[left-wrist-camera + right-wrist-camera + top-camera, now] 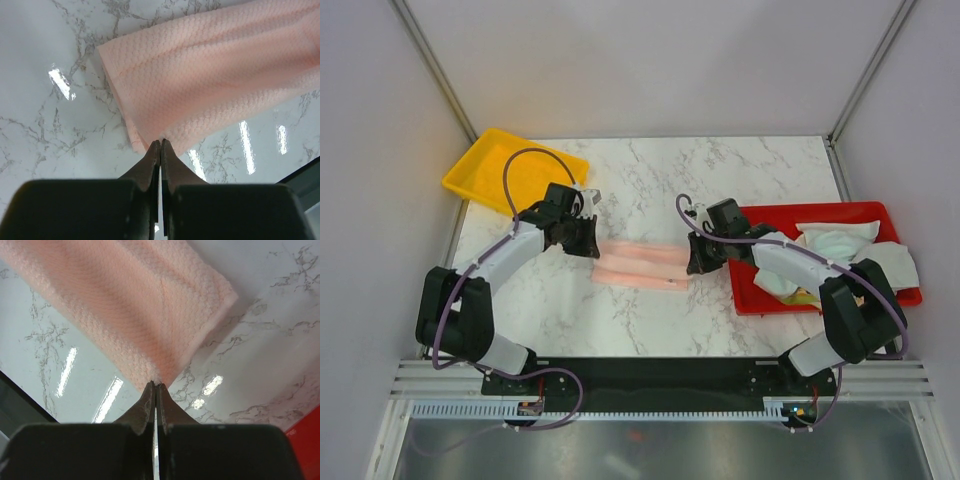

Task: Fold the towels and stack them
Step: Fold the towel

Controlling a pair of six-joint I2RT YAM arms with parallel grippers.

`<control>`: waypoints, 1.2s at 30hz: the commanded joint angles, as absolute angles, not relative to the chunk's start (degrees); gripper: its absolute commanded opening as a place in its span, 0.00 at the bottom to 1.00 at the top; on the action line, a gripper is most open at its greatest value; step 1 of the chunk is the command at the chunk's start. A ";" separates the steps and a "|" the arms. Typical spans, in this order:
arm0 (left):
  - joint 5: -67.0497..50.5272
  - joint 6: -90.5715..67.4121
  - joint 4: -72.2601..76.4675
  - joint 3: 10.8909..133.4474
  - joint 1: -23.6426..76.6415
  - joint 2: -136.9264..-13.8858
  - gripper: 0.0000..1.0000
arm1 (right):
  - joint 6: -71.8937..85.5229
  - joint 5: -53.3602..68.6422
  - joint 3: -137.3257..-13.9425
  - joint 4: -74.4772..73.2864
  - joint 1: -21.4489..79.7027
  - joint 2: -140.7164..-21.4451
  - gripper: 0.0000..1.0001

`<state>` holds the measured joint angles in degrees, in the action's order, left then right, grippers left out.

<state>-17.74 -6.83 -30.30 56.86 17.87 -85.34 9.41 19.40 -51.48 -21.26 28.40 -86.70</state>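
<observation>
A pale pink towel (642, 265) lies folded into a long strip across the middle of the marble table, between my two grippers. My left gripper (590, 243) is at its left end, and in the left wrist view its fingertips are shut (160, 142) on the near edge of the pink towel (210, 85). At the right end my right gripper (696, 262) is shut (156, 385) on a corner of the same towel (125, 305). More towels lie bunched in the red tray (760, 297): a mint green one (835, 240) and a grey one (892, 262).
A yellow tray (485, 170) sits at the back left of the table. The red tray is at the right, partly under my right arm. Grey walls close in the table's sides and back.
</observation>
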 commanded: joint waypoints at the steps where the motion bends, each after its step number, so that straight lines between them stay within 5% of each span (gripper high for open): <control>1: -14.95 -8.35 -30.94 55.90 18.46 -83.41 0.02 | 10.90 17.93 -50.45 -19.25 29.35 -84.64 0.00; 14: -10.02 -9.41 -32.96 55.81 20.92 -86.13 0.02 | 12.57 16.79 -48.08 -18.19 31.90 -84.29 0.00; 21: 2.61 -12.56 -38.58 59.23 22.68 -85.96 0.45 | 14.67 13.81 -50.36 -22.14 32.08 -81.92 0.29; 24: 5.71 -15.72 -41.13 62.30 22.76 -85.17 0.47 | 16.78 14.58 -52.73 -25.22 32.08 -79.81 0.32; 31: -12.28 -28.02 -31.13 58.72 22.68 -82.62 0.47 | 23.10 19.24 -53.88 -19.71 33.13 -81.72 0.30; 36: -12.05 -30.93 -28.04 55.46 22.59 -88.84 0.43 | 25.05 18.28 -47.74 -13.11 33.22 -84.90 0.28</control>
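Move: Both grippers hold the towel's free edge by its corners. The bottom layer's near left corner lies about 4 cm back of the left gripper and 4 below; the fold's left end is about 7 cm ahead, the yellow bin some 20 cm ahead and 20 left. From the right gripper, the near right corner is about 4 cm back and 3 below; the red bin's middle is roughly 3 cm ahead and 32 right. Ease both shut grippers about 2 cm back and down, bringing the pinched edge towards the towel's near edge, then open to let go of the corners. Lift the right gripper about 5 cm off its low point, drifting left and dipping at the end. Swing the left gripper outward, up about 3 cm, then right over its corner, turning some 15 degrees counter-clockwise and starting to sink. ##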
